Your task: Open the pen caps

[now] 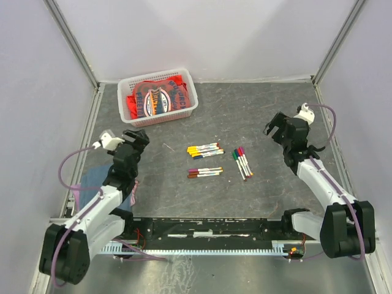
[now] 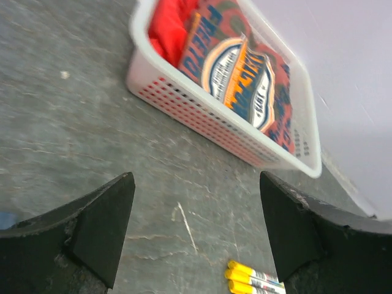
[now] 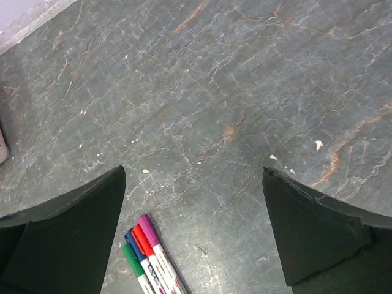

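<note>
Capped pens lie in three small groups mid-table. The yellow and orange pen caps (image 1: pixel 192 150) point left, and the purple and brown caps (image 1: pixel 192 173) lie just below them. A third group with green, blue, red and purple caps (image 1: pixel 237 151) lies to the right. My left gripper (image 1: pixel 136 138) hovers open left of the pens, and the yellow caps (image 2: pixel 240 272) show low between its fingers (image 2: pixel 104 226). On the right my right gripper (image 1: pixel 275 127) hangs open. In its wrist view the purple cap (image 3: pixel 147 225), red cap (image 3: pixel 140 237) and green cap (image 3: pixel 130 257) sit near the left finger.
A white basket (image 1: pixel 187 110) holding a red printed cloth (image 1: pixel 156 98) stands at the back left, and it fills the top of the left wrist view (image 2: pixel 245 144). A blue cloth (image 1: pixel 98 180) lies under the left arm. Walls close in the table on three sides.
</note>
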Controlling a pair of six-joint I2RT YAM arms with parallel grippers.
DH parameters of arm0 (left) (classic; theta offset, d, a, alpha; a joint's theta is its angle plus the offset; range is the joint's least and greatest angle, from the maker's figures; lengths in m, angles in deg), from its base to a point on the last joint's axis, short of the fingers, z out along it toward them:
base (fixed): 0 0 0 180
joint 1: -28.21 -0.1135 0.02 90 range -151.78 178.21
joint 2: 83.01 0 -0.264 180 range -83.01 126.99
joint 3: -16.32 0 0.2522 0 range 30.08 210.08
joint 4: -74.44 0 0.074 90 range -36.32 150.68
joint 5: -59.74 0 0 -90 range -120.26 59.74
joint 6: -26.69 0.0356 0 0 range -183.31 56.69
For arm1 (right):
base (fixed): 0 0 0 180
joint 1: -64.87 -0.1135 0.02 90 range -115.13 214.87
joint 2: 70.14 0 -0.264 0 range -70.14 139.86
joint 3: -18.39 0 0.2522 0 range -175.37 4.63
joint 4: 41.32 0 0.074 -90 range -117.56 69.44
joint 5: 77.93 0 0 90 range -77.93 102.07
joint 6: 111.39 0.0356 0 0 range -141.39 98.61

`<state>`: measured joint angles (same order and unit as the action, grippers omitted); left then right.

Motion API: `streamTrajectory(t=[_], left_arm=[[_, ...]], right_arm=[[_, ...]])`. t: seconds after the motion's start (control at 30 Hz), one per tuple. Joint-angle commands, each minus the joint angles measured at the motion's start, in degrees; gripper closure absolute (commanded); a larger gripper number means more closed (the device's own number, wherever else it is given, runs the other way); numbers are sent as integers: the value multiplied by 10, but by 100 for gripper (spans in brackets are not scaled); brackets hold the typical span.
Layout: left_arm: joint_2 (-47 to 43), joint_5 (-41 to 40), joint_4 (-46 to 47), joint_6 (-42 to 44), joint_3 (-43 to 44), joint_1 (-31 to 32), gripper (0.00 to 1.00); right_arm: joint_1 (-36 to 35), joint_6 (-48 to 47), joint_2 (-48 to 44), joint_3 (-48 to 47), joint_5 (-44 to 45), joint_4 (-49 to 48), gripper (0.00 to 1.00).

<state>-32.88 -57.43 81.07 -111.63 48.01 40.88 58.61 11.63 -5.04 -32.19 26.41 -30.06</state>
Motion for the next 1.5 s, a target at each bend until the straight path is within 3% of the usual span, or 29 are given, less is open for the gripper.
streamTrajectory(t=[0.0, 0.17, 0.4, 0.47, 0.6, 0.7, 0.8, 0.87, 1.03, 1.47], left_arm=[[35, -110, 42, 61, 61, 85, 11], [95, -141, 85, 108, 84, 170, 12], [176, -135, 98, 167, 126, 250, 14], [193, -135, 100, 182, 135, 270, 14], [234, -126, 94, 200, 162, 303, 14], [258, -129, 84, 211, 183, 324, 14], [273, -135, 84, 223, 196, 343, 14], [283, -134, 84, 225, 202, 350, 14], [302, -122, 69, 233, 222, 364, 14], [308, -64, -3, 199, 247, 366, 12]], right_arm=[[-2, -11, 20, -52, -50, 23, 1], [-2, -109, 82, -86, -215, 42, 1], [-8, -113, 96, -109, -223, 81, 1], [-28, -124, 85, -114, -199, 91, 1], [-123, -182, 75, -143, -14, 142, 1], [-128, -162, 67, -129, 49, 97, 1], [-128, -106, 70, -138, 110, 114, 0], [-128, -71, 74, -143, 118, 128, 0], [-128, -106, 91, -142, 64, 137, 0], [-153, -110, 119, -154, 33, 254, 46]])
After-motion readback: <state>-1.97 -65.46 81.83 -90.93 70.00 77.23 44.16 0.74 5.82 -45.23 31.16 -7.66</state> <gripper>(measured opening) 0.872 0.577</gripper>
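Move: The yellow-and-blue-capped pens lie about 27 cm to the left gripper's right, nearly level with it fore and aft, some 15 cm below; the purple-and-brown-capped pens are 10 cm nearer the base than those, and the basket's middle is 22 cm ahead and 6 right of this gripper. From the right gripper, the green-to-purple-capped pens lie 11 cm back, 14 left, 14 below; the yellow-and-blue-capped ones are 6 back, 29 left. Bring the left gripper about 23 cm right towards the yellow-and-blue-capped pens, rising briefly then sinking slightly, turning it clockwise while its left side rolls up, fingers staying open. Swing the right gripper left towards the green-to-purple-capped pens, dipping and rising, ease back a little right, then lower it and draw it back, tipping down some 20 degrees and closing its fingers partway on nothing. ##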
